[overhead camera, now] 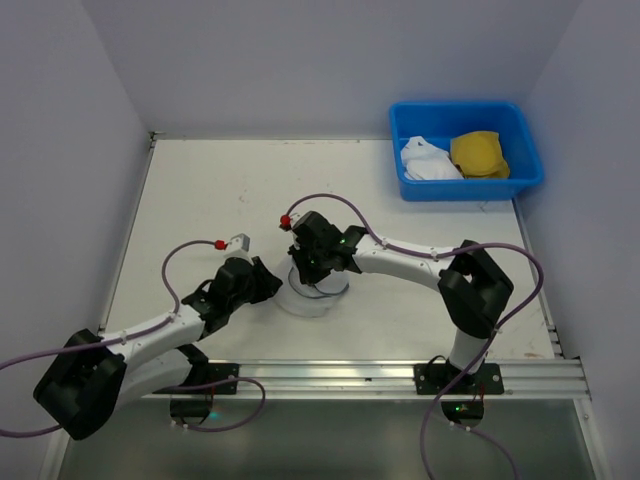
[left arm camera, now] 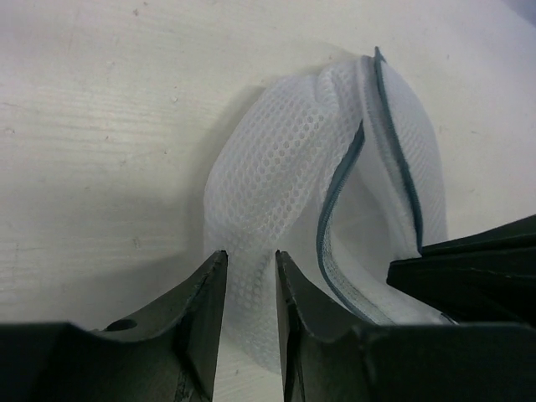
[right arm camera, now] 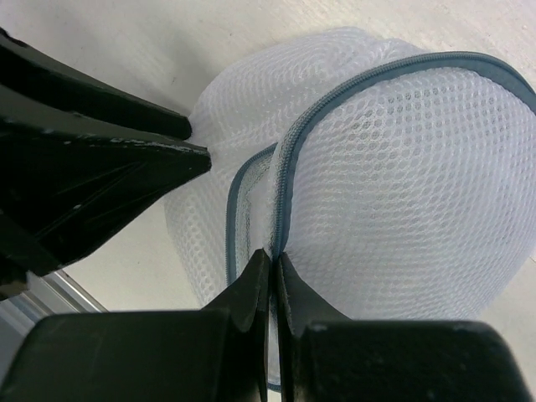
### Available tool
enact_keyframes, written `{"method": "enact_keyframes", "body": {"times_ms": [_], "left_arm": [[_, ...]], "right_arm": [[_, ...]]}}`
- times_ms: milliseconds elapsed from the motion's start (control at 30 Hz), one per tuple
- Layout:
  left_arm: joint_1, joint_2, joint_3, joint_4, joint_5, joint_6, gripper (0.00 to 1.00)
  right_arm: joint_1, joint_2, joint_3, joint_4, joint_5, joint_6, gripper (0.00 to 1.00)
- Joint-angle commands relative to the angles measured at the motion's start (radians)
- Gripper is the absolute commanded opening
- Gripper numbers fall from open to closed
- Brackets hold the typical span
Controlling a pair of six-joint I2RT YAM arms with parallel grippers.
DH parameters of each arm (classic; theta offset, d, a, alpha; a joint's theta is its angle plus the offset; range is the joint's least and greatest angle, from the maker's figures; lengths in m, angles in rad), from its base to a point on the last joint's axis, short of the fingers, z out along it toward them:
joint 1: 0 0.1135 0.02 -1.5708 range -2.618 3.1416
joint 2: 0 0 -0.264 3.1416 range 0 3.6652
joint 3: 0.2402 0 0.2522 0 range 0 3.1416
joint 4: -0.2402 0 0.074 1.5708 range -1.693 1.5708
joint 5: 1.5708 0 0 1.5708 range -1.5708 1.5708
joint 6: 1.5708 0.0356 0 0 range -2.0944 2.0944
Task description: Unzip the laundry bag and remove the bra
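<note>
The laundry bag (overhead camera: 312,295), a white mesh pouch with a grey-blue zipper line (right arm camera: 289,159), lies on the table between both arms. In the left wrist view the laundry bag (left arm camera: 276,167) gapes along its zipper, and only white shows inside. My right gripper (right arm camera: 272,254) is shut on the zipper edge of the laundry bag (right arm camera: 419,184). My left gripper (left arm camera: 250,255) stands open at the bag's left side, with mesh in the gap but not pinched. The mustard-yellow bra (overhead camera: 478,153) lies in the blue bin (overhead camera: 525,135) at the back right.
A crumpled white item (overhead camera: 428,160) lies beside the bra in the bin. A metal rail (overhead camera: 400,375) runs along the table's near edge. Grey walls close the left, back and right sides. The two grippers sit very close together over the bag.
</note>
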Motion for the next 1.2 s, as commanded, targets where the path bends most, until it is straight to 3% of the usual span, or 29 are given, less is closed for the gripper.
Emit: {"method": "enact_keyframes", "body": {"times_ms": [0, 233, 433, 967, 1167], "left_arm": [[0.010, 0.075, -0.004, 0.047, 0.006, -0.003, 0.33], [0.008, 0.210, -0.010, 0.196, 0.062, -0.018, 0.09], [0.005, 0.305, 0.007, 0.262, 0.097, -0.051, 0.00], [0.002, 0.250, 0.030, 0.172, 0.030, -0.035, 0.00], [0.008, 0.198, 0.017, 0.100, -0.015, -0.043, 0.00]], "right_arm": [[-0.001, -0.054, 0.010, -0.006, 0.009, -0.011, 0.00], [0.003, -0.125, 0.032, -0.068, 0.029, -0.031, 0.00], [0.035, -0.122, 0.105, -0.136, -0.059, -0.048, 0.00], [0.071, 0.176, 0.144, -0.131, -0.093, -0.103, 0.00], [0.062, 0.237, 0.153, -0.121, -0.113, -0.103, 0.06]]}}
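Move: The left fingers stand open over the laundry bag's left side, which lies about 1 cm ahead, 3 cm right and 3 cm below them; the bag's middle is some 8 cm right, 1 cm back and 2 cm down. The right hand already holds the zippered flap edge; the bag's near-left rim lies about 3 cm back, 2 cm left and 5 cm below it. Left sinks 3 cm, closing at bag's side; right carries pinched edge up 5 cm, back-left, then down 10. ##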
